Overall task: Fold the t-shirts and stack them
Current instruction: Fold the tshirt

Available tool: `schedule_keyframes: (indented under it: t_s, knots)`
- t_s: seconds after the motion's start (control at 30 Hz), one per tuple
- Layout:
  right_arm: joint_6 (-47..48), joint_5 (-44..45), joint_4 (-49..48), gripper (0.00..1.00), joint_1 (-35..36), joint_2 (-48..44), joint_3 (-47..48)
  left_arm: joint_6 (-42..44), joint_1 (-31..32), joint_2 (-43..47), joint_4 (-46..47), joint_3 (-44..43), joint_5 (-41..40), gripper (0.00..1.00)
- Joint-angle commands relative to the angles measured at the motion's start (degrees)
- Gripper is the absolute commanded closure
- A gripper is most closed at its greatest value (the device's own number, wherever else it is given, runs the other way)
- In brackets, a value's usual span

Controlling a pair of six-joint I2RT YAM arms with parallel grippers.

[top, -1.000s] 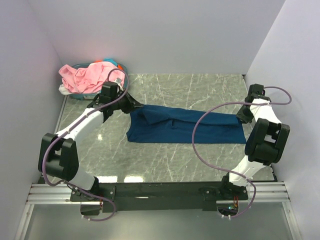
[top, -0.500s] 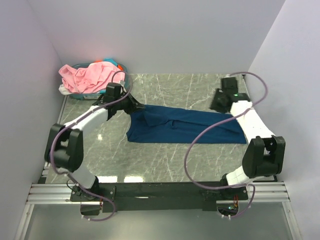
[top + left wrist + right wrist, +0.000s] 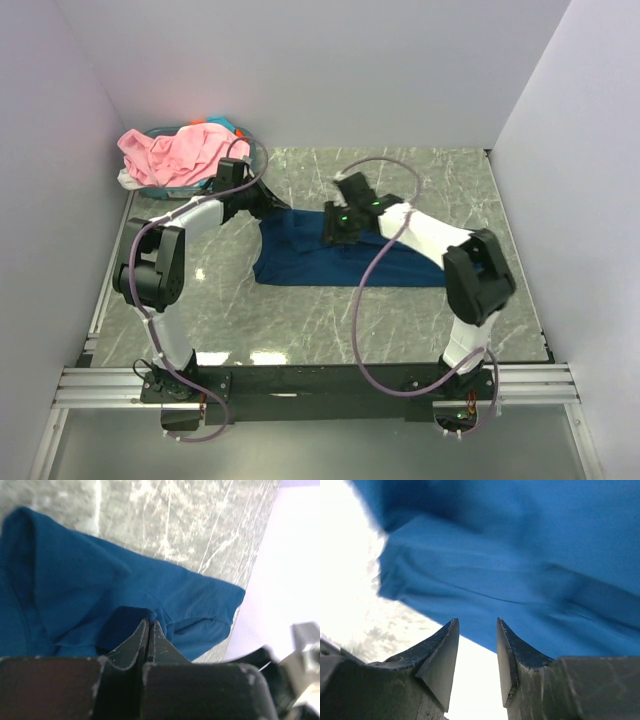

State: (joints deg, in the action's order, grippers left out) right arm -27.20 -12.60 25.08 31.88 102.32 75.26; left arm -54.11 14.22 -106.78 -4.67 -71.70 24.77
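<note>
A navy blue t-shirt (image 3: 300, 262) lies bunched in a long strip across the marble table. My left gripper (image 3: 275, 208) is at its upper left corner, shut on a fold of the navy cloth (image 3: 100, 580); the fingertips (image 3: 150, 624) pinch the fabric between them. Over the middle of the shirt, near its back edge, my right gripper (image 3: 335, 232) stands open with nothing between its fingers (image 3: 445, 645). The blue cloth (image 3: 520, 555) fills the right wrist view just ahead of the tips. Pink t-shirts (image 3: 175, 152) are heaped at the back left.
The pink heap sits in a teal basket (image 3: 236, 127) in the back left corner, with a pale cloth (image 3: 128, 180) at its left side. Pale walls close in the table at the left, back and right. The marble table (image 3: 300, 325) shows bare in front of the shirt.
My right arm has swung from the shirt's far right end to its middle, and its jaws have opened. The left gripper shifted slightly toward the back, still pinching the corner.
</note>
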Motion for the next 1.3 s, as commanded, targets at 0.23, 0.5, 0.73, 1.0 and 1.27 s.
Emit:
schedule_keyframes:
  t_s: [0.23,0.5,0.73,1.0,1.27]
  knots:
    - [0.1,3.0,-4.3,0.57,7.1,8.9,9.2,3.4,-1.8,-3.1,1.4,-1.2,1.9,1.00]
    - [1.2,6.5,-3.5,0.56,9.2,15.0,13.8,3.8,-2.0,-3.5,1.3,-2.0,1.8,1.00]
    - [1.6,8.0,-2.1,0.55,9.9,18.1,16.6,4.4,-2.0,-3.4,1.0,-1.6,2.1,1.00]
    - [2.2,11.0,1.1,0.55,10.7,20.6,18.9,4.4,-2.0,-3.1,1.2,-1.5,2.3,1.00]
    - [2.4,15.0,2.1,0.62,11.4,18.9,15.6,3.7,-2.0,-1.9,2.6,0.2,1.9,1.00]
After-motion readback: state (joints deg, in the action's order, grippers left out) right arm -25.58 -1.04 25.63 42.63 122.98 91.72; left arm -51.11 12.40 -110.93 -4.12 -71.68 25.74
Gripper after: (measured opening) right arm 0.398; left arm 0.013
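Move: About 8 cm to the right hand's left, 2 cm farther out and 8 cm below is its target, the t-shirt cloth just nearer the bases than the raised edge; from the left hand that spot lies some 10 cm back, 4 cm right and 9 cm down. The left hand already pinches the far-left corner, roughly 8 cm ahead and 12 cm left of the right hand, at similar height. The near-left corner is around 7 cm back and 20 cm left of the right hand, near table level. Sweeping left and then mostly down over the t-shirt, the right hand travels about 8 cm left and 7 cm down with part-open fingers, pointing some 10 degrees more steeply and coming in at the cloth beside the raised fold. The left hand keeps its pinch on the corner, shifts slightly left, lowers it a little over 3 cm and then holds still. ##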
